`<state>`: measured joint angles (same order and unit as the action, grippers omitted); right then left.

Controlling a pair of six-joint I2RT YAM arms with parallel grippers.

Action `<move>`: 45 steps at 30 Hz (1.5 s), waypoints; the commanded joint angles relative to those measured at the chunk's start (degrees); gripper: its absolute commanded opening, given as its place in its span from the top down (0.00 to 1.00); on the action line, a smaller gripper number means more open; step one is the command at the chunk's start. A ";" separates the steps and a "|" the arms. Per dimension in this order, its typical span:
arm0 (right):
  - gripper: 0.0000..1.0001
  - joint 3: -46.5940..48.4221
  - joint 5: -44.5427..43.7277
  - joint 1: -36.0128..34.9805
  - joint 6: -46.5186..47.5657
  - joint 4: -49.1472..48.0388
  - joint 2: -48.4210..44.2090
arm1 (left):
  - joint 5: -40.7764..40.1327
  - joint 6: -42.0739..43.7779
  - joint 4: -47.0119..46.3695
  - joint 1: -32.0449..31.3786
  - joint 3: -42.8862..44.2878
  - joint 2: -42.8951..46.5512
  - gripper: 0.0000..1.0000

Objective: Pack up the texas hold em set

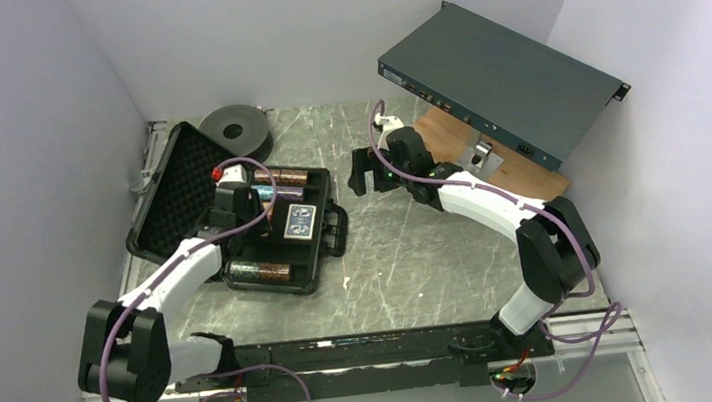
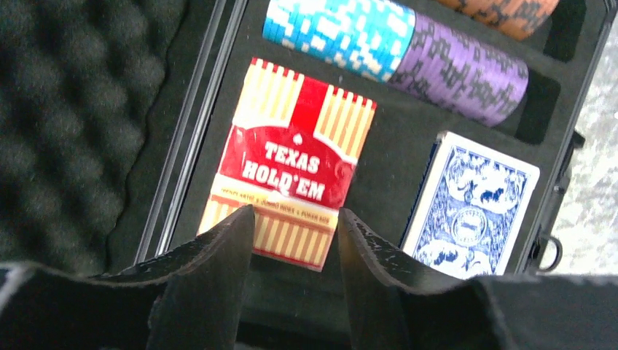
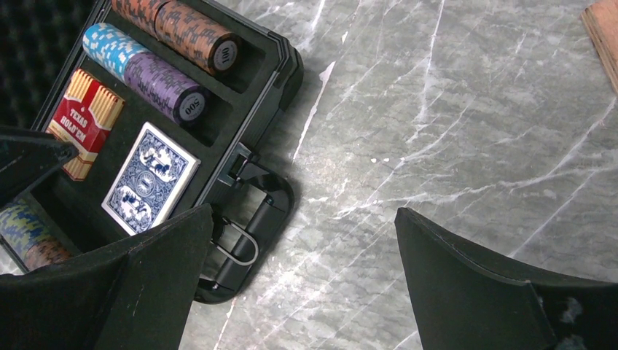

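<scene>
The black briefcase lies open at the left of the table, its foam lid folded back. In its tray lie a red Texas Hold'em deck, a blue-backed deck, a blue and purple chip stack and an orange-brown stack. Another chip stack lies along the tray's near side. My left gripper hovers low over the red deck's near end, jaws apart and holding nothing. My right gripper hangs wide open over bare table, right of the case handle.
A black round spool sits behind the case. A large dark-grey metal box leans tilted at the back right over a wooden board. Marbled tabletop stretches between the case and the right arm.
</scene>
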<state>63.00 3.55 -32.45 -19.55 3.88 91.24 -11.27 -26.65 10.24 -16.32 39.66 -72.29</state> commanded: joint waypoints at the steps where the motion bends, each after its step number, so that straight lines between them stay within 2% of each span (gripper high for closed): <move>1: 0.00 2.56 0.84 0.28 -0.18 -0.73 0.55 | 0.58 2.19 5.40 -0.82 0.84 5.81 0.44; 6: 0.00 2.70 1.10 0.28 -0.22 -0.71 0.60 | 0.42 4.23 8.19 -0.82 1.53 14.65 0.26; 7: 0.00 2.73 1.11 0.28 -0.22 -0.61 0.60 | 0.72 4.54 8.37 -0.82 1.56 16.60 0.21; 8: 0.00 2.74 1.11 0.30 -0.22 -0.57 0.60 | 0.74 4.41 8.64 -0.82 1.56 18.85 0.03; 9: 0.00 2.74 1.15 0.30 -0.22 -0.54 0.60 | 0.49 4.11 9.34 -0.82 1.84 20.86 0.01; 16: 0.00 3.21 2.04 0.28 -0.14 -0.21 1.01 | -4.27 6.54 20.69 -0.82 11.40 27.31 0.00; 21: 0.00 2.88 3.96 0.28 -0.07 -1.29 0.90 | -13.94 11.37 29.42 -0.75 18.68 26.97 0.00; 25: 0.00 2.73 5.03 0.28 0.21 -1.85 0.52 | -19.14 14.32 31.20 0.29 20.81 27.74 0.00; 29: 0.00 2.80 6.02 0.22 0.38 -2.03 0.47 | -22.64 17.23 32.49 4.89 25.03 25.73 0.00; 33: 0.00 3.47 7.03 0.20 0.66 -1.31 1.00 | -17.72 18.64 32.71 13.78 30.37 22.24 0.00; 36: 0.00 3.68 7.79 0.24 0.65 -1.27 1.16 | -15.63 17.10 33.15 16.11 34.45 18.75 0.00; 40: 0.00 4.05 8.22 0.22 0.65 -0.60 1.39 | -12.44 15.73 30.83 21.70 35.80 14.37 0.00; 43: 0.00 4.13 8.30 0.19 0.70 -0.25 1.22 | -6.57 13.38 28.88 28.16 36.57 10.45 0.01; 45: 0.00 4.14 8.83 0.20 0.44 -0.40 1.23 | 1.76 10.67 28.47 33.54 38.16 6.15 0.04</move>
<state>64.73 11.00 -32.42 -19.49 4.27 92.38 -22.22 -11.44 41.32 9.37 74.41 -60.42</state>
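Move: Just under the left fingers, the Texas Hold'em box lies centred some 3 cm ahead and 1 cm below. The case's open lid leans about 15 cm to the left hand's left, 5 cm ahead and slightly higher. The blue card deck is 9 cm right and 1 cm ahead, the blue-purple chips 8 cm ahead and 5 cm right, both slightly lower. From the right hand the lid is some 38 cm left and 2 cm ahead, a little lower. Rising clear of the Texas Hold'em box with nothing held, the left hand lifts steeply, drawing back about 5 cm as its half-open fingers spread fully. It then swings nearly 20 cm left at height towards the lid's outer edge, still climbing at first and easing forward and slightly down at the end. Meanwhile it turns some 25 degrees counter-clockwise, its left side and fingertips tilting up. The right hand, open and empty, drifts 2 cm left. ##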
